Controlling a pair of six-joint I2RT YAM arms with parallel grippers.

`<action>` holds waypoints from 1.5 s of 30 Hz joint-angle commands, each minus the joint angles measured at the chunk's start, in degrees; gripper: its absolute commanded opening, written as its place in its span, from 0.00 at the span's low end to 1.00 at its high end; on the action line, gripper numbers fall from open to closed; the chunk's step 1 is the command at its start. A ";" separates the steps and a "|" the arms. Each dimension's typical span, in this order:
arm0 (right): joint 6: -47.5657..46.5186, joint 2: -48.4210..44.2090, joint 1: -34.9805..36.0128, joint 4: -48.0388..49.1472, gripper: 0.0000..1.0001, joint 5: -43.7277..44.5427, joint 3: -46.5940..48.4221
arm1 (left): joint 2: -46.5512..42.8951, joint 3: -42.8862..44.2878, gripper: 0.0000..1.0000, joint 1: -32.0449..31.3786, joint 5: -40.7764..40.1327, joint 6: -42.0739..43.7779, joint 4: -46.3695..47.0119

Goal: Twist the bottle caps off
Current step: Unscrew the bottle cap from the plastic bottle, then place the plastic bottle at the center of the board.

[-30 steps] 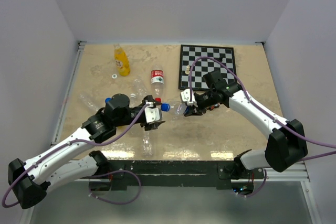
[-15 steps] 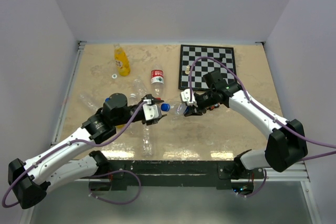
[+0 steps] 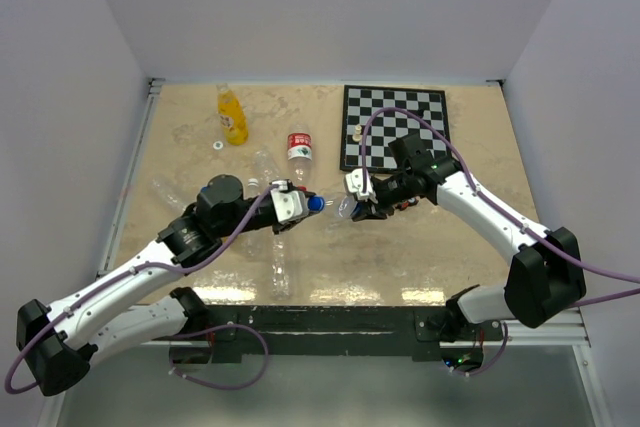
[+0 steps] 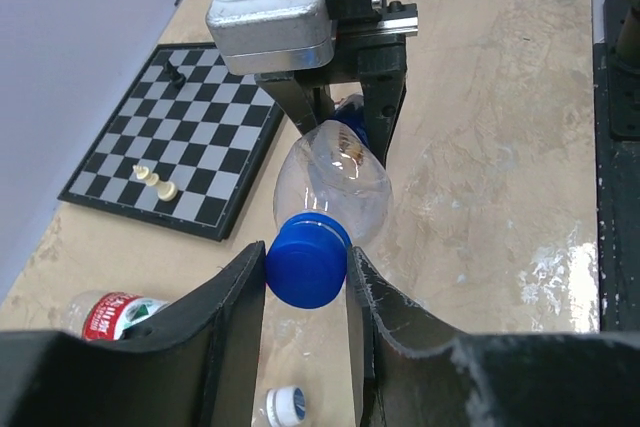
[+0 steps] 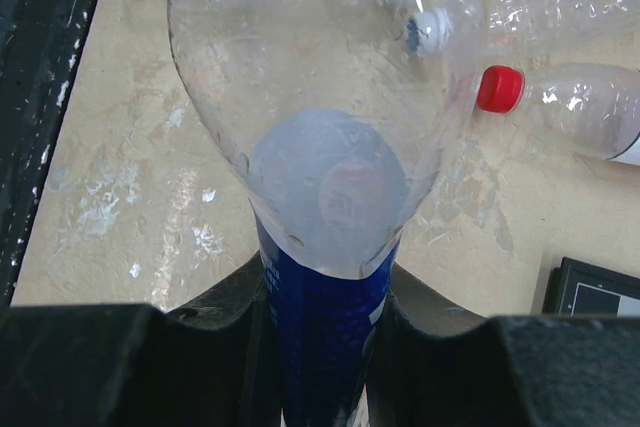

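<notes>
A clear bottle [image 3: 340, 208] with a blue label is held off the table, lying level between the two arms. My right gripper [image 5: 325, 319] is shut on its labelled body [image 5: 322, 77]. The blue bottle cap [image 4: 307, 262] points at the left wrist camera. My left gripper [image 4: 306, 269] is shut on this cap, one finger pressing on each side. From above, the left gripper [image 3: 300, 204] meets the cap [image 3: 315, 203] and the right gripper [image 3: 361, 206] sits just beyond. An orange bottle [image 3: 232, 115] lies at the back left.
A red-capped, red-labelled bottle [image 3: 300, 147] lies behind the held one. A chessboard [image 3: 396, 127] with a few pieces is at the back right. Clear unlabelled bottles [image 3: 264, 167] lie around the left arm. A loose white cap [image 4: 283, 405] rests on the table by the orange bottle.
My left gripper has moved right and a little back onto the bottle's mouth, and its jaws have closed on the blue cap. The right gripper and bottle have stayed put.
</notes>
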 commanded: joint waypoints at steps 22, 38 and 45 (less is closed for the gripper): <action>-0.13 0.37 0.58 0.46 0.00 -1.70 0.94 | 2.46 12.29 0.11 -0.34 -21.69 -56.79 -13.68; -0.40 0.28 0.58 0.02 0.00 -1.96 1.03 | -5.37 10.54 1.00 -0.25 -14.29 -24.72 -20.54; -0.40 0.45 0.49 0.02 0.00 -1.79 1.03 | -4.32 7.90 1.00 -0.25 -15.71 -23.48 -18.70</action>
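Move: The left fingers are already shut on the blue cap, with the held plastic bottle's body running off some 10 cm to the right and slightly below. On the table, roughly 18 cm lower, the red-capped bottle lies about 20 cm ahead and 4 cm left, and the white-capped bottle some 8 cm back and 10 cm left. The right hand grips the bottle by its label, the blue cap about 12 cm to its left, level fore and aft, and 5 cm higher. Keep the right gripper clamped still on the bottle as a counterhold and roll the left gripper, still pinching the blue cap, about 55 degrees counter-clockwise as seen facing the cap, letting it ride forward and up a couple of centimetres. Then open the fingers wide and draw the hand left, about 3 cm off the bottle mouth and slightly back, rolling partway back. ##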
